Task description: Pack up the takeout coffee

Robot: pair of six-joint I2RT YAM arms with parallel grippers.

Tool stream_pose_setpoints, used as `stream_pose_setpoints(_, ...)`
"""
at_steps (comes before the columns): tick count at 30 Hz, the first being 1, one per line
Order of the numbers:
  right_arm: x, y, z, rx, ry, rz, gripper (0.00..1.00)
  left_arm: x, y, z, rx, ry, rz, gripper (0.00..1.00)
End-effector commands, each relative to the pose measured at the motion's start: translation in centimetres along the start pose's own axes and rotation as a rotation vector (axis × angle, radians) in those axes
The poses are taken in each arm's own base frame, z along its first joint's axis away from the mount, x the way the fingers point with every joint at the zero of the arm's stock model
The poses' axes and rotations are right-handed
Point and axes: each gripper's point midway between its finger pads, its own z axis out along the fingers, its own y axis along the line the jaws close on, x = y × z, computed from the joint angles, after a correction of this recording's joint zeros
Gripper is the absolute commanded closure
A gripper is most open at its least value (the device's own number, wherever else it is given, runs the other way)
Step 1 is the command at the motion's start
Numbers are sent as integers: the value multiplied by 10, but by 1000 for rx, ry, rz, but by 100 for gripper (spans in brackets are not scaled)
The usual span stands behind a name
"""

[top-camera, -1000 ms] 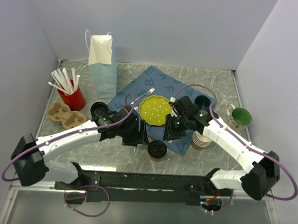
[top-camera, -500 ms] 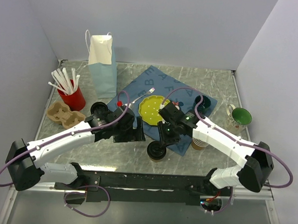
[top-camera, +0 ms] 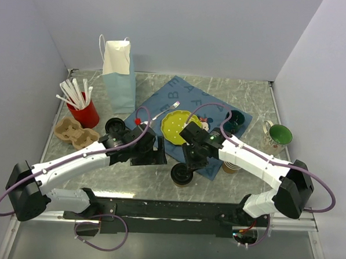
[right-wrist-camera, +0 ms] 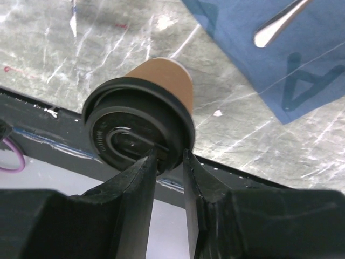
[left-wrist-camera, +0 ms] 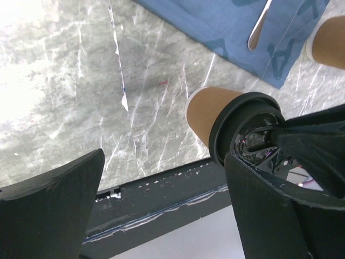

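The takeout coffee point(top-camera: 181, 174), a tan paper cup with a black lid, stands upright near the table's front edge. It also shows in the left wrist view point(left-wrist-camera: 207, 110) and the right wrist view point(right-wrist-camera: 161, 81). My right gripper point(top-camera: 191, 161) comes down on it from above. In the right wrist view its narrow jaws point(right-wrist-camera: 170, 152) pinch the lid's rim, one finger on the lid top and one outside. My left gripper point(top-camera: 158, 155) hangs just left of the cup. It stands wide open point(left-wrist-camera: 161, 216) with nothing between its fingers.
A blue cloth point(top-camera: 186, 98) holds a yellow plate point(top-camera: 181, 126) and a fork point(top-camera: 168, 109). A stack of lidless cups point(top-camera: 232, 163) stands right of the coffee. Further off are a paper bag point(top-camera: 119, 74), a red straw cup point(top-camera: 87, 114), a cardboard carrier point(top-camera: 74, 133), a loose black lid point(top-camera: 115, 126) and a green mug point(top-camera: 276, 135).
My right gripper came down from beside the plate onto the cup's lid. The left gripper opened wide and drew back to the left, away from the cup.
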Motion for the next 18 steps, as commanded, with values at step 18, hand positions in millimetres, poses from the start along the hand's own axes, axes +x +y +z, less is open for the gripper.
stream_pose_setpoints(18, 67, -75, -42, 177, 24, 199, 100, -42, 4, -30, 0, -229, -59, 1)
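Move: The lidded coffee cup stands just to the right hand's left: its middle is about 3 cm left, 1 cm back and 5 cm below, with the fingertips at the lid's edge. The cup stack is some 14 cm to the right and 1 cm ahead, and the green plate about 15 cm ahead, 5 cm left and 9 cm below. From the left hand, the lidded cup lies roughly 9 cm right, 6 cm back and 8 cm down. Right hand pinches the lid's edge and draws the cup about 5 cm right and back; left rises away. ##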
